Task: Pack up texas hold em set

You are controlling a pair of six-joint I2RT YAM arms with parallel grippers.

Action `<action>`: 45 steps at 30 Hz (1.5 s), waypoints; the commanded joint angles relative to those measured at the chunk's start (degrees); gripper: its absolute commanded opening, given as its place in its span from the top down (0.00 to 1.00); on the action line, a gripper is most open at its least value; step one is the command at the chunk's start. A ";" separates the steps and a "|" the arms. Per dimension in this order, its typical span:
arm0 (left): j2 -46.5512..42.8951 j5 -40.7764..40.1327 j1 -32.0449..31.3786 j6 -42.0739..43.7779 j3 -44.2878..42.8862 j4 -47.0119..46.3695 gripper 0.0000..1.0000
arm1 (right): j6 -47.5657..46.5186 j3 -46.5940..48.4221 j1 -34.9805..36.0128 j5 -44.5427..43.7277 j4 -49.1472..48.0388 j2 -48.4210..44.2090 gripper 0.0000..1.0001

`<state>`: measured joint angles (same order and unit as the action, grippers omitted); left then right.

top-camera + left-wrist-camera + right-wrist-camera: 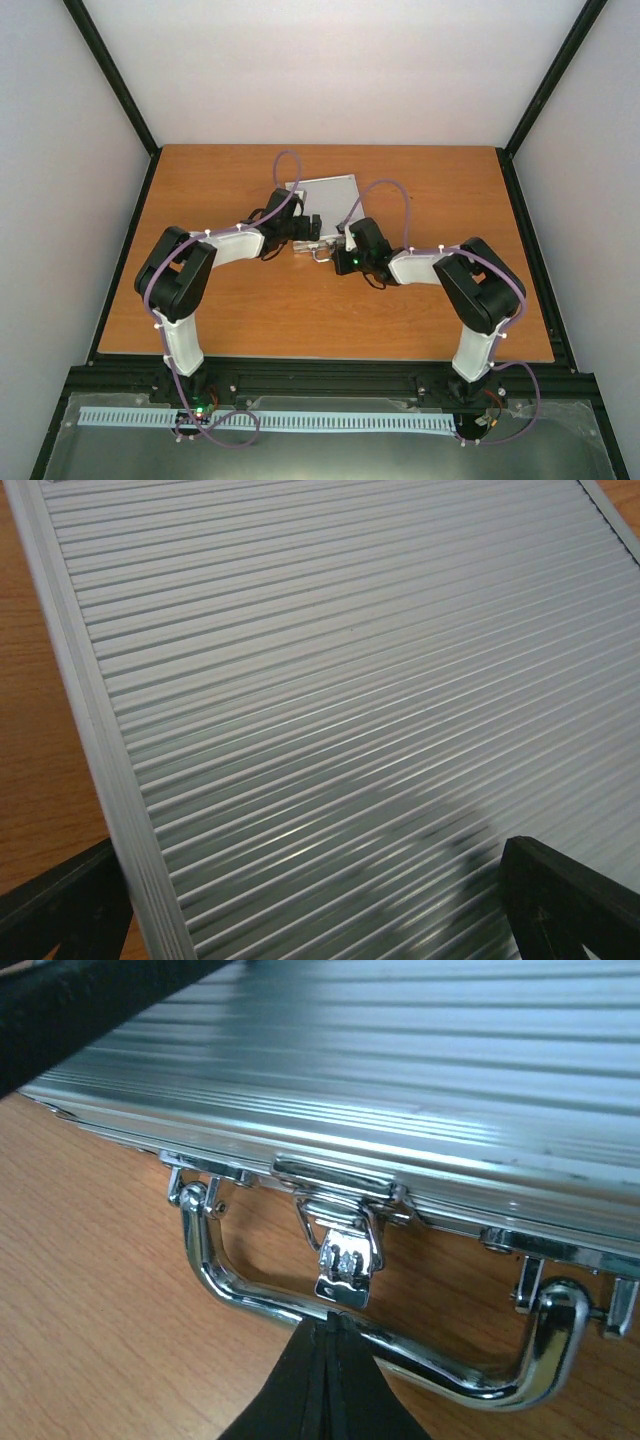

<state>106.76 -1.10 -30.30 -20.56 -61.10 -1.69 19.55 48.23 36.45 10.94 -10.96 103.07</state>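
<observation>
The texas hold em set shows as a ribbed silver case [330, 195], lid down, flat on the wooden table. My left gripper [310, 885] hovers open over the near part of the lid [340, 680], with one black finger [60, 905] off the case's left edge and the other finger [575, 900] above the lid. My right gripper [328, 1328] is shut with nothing between its fingers. Its tips sit at the chrome handle [240, 1285], just under the hanging centre latch [345, 1260]. The case's contents are hidden.
The wooden table [220, 300] is ringed by a black frame and white walls. The case lies near the back centre, handle [322, 252] facing the arms. Part of my left arm [80, 1005] crosses the top left of the right wrist view.
</observation>
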 commanded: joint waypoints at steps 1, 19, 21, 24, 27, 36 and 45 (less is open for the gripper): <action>5.50 4.22 -2.21 3.87 3.53 13.65 0.00 | -0.26 1.40 0.60 -1.76 -3.45 1.31 0.97; 5.93 4.33 -2.21 4.12 3.29 13.91 0.00 | 0.61 0.53 0.64 -5.86 -7.89 3.80 0.97; 5.83 4.26 -2.21 4.12 3.27 14.04 0.00 | 1.02 1.12 0.64 -6.14 -8.01 5.26 0.97; 5.81 4.18 -2.21 4.21 3.27 14.17 0.00 | 1.31 1.56 0.65 -5.83 -8.78 7.09 0.97; 5.91 4.25 -2.21 4.14 3.36 14.09 0.00 | 1.58 1.52 0.64 -6.48 -9.83 8.19 0.97; 4.33 3.72 -2.21 3.79 2.96 15.43 0.00 | 0.33 -0.11 1.01 -5.92 -3.79 -0.11 0.97; -0.23 0.44 -2.15 4.56 -5.22 22.71 0.00 | -4.15 3.11 1.65 -8.83 14.41 -15.86 0.00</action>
<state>106.76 -1.13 -30.50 -19.77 -64.69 4.34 17.93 48.80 37.52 5.10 -5.67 93.10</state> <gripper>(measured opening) 0.997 0.867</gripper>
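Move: Just ahead of the right hand's closed fingertips, some 2 cm forward, 1 cm left and 1 cm lower, hangs the silver case's latch. The case handle's middle is about 1 cm forward of that hand, level sideways and 2 cm below; the lid's middle lies roughly 12 cm ahead, 2 cm left and 1 cm higher. From the left hand, at the lid's front left, the latch is about 5 cm back, 4 cm right and 3 cm down. Pushing forward with shut fingers, the right hand goes about 2 cm towards the case's front and the latch, dips about 1 cm late in the push and pauses there. It then lifts off some 7 cm, drawing slightly back and right while its fingers spread nearly wide. The left hand stays almost still on the lid's front left, fingers wide, one fingertip resting on top. ##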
